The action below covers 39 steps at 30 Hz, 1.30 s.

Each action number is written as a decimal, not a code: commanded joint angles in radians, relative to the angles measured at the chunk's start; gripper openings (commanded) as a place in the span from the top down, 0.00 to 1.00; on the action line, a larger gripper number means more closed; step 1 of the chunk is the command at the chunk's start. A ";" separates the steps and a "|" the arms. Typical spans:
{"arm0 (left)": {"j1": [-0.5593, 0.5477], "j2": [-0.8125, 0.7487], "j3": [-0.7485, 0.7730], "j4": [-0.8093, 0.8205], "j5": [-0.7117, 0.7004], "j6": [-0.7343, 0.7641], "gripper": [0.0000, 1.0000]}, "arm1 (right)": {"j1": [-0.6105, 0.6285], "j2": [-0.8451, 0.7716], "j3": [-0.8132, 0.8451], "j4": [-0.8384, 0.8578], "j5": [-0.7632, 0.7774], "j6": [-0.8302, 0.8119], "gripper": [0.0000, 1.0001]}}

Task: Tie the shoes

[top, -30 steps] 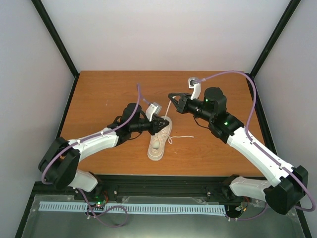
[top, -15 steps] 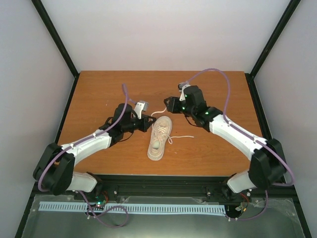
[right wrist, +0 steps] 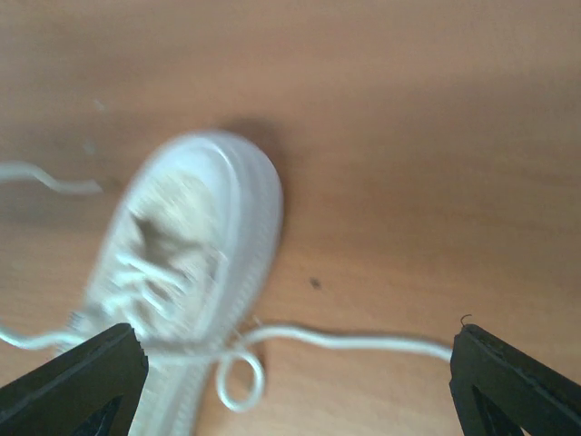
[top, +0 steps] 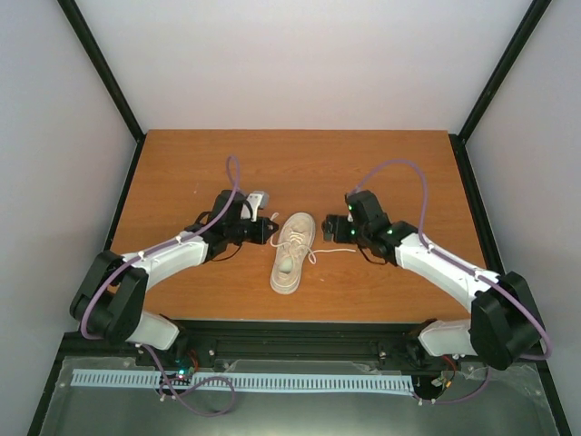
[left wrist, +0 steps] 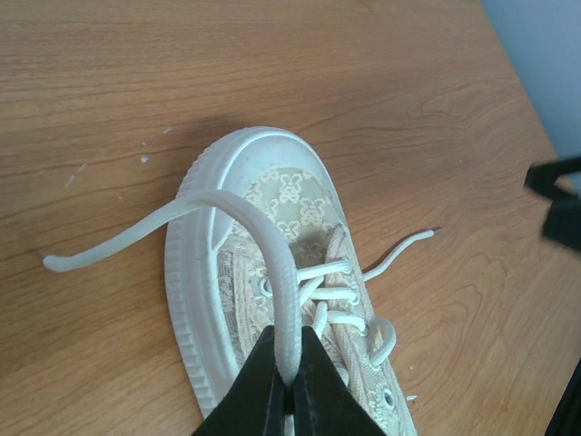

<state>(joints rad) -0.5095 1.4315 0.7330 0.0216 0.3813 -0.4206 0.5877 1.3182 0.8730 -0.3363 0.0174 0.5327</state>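
The cream shoe [top: 292, 252] lies on the wooden table, toe toward the back. My left gripper [top: 270, 227] is just left of the toe and is shut on one flat lace [left wrist: 272, 254]. That lace arcs over the toe cap, and its free end [left wrist: 54, 263] sticks out in the air. In the left wrist view the shoe [left wrist: 290, 209] fills the middle. My right gripper [top: 334, 232] hangs open just right of the toe, holding nothing. In the blurred right wrist view its gripper [right wrist: 295, 386] spans the other lace [right wrist: 363, 341], which lies loose on the table with a small loop [right wrist: 241, 381] beside the shoe [right wrist: 191, 236].
The table [top: 182, 173] is bare brown wood, with black frame posts at its corners and white walls around it. Both arms reach in from the near edge, one on each side of the shoe. The right gripper's fingers [left wrist: 558, 204] show at the edge of the left wrist view.
My right gripper let go of the lace it held raised, opened wide and dropped beside the shoe. My left gripper shut on that same lace and drew back a little to the left.
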 commanded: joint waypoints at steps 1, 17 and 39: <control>0.012 0.007 0.037 -0.043 0.000 -0.018 0.99 | -0.007 -0.016 -0.110 0.008 -0.047 0.104 0.09; 0.012 0.037 -0.005 0.001 0.059 -0.007 0.99 | -0.023 0.158 -0.089 0.057 -0.097 0.169 0.08; 0.012 -0.002 -0.027 -0.002 0.062 -0.029 0.99 | -0.037 0.323 -0.027 0.087 0.000 0.185 0.09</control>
<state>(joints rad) -0.5011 1.4567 0.7124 0.0029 0.4328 -0.4408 0.5560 1.5993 0.8101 -0.2630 -0.0391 0.7265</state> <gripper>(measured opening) 0.029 0.919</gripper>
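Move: The free lace end to the shoe's right lies on the table some 2 cm back from the right hand, 2 cm to its right and 13 cm below. The shoe's middle is about 8 cm left of that hand and 4 cm back, and the small lace loop beside the shoe about 3 cm left and 5 cm back. From the left hand, already shut on the other lace, that free end is roughly 14 cm right, 3 cm back and 10 cm below. Downward, fast at first and then easing, the right hand sinks about 11 cm beside the shoe's right side to the free lace. It draws back some 3 cm early, then creeps forward again, its open fingers tipping nearly 20 degrees steeper and turning slightly clockwise. The left hand keeps its pinch on the other lace while settling about 2 cm lower and a little back. ##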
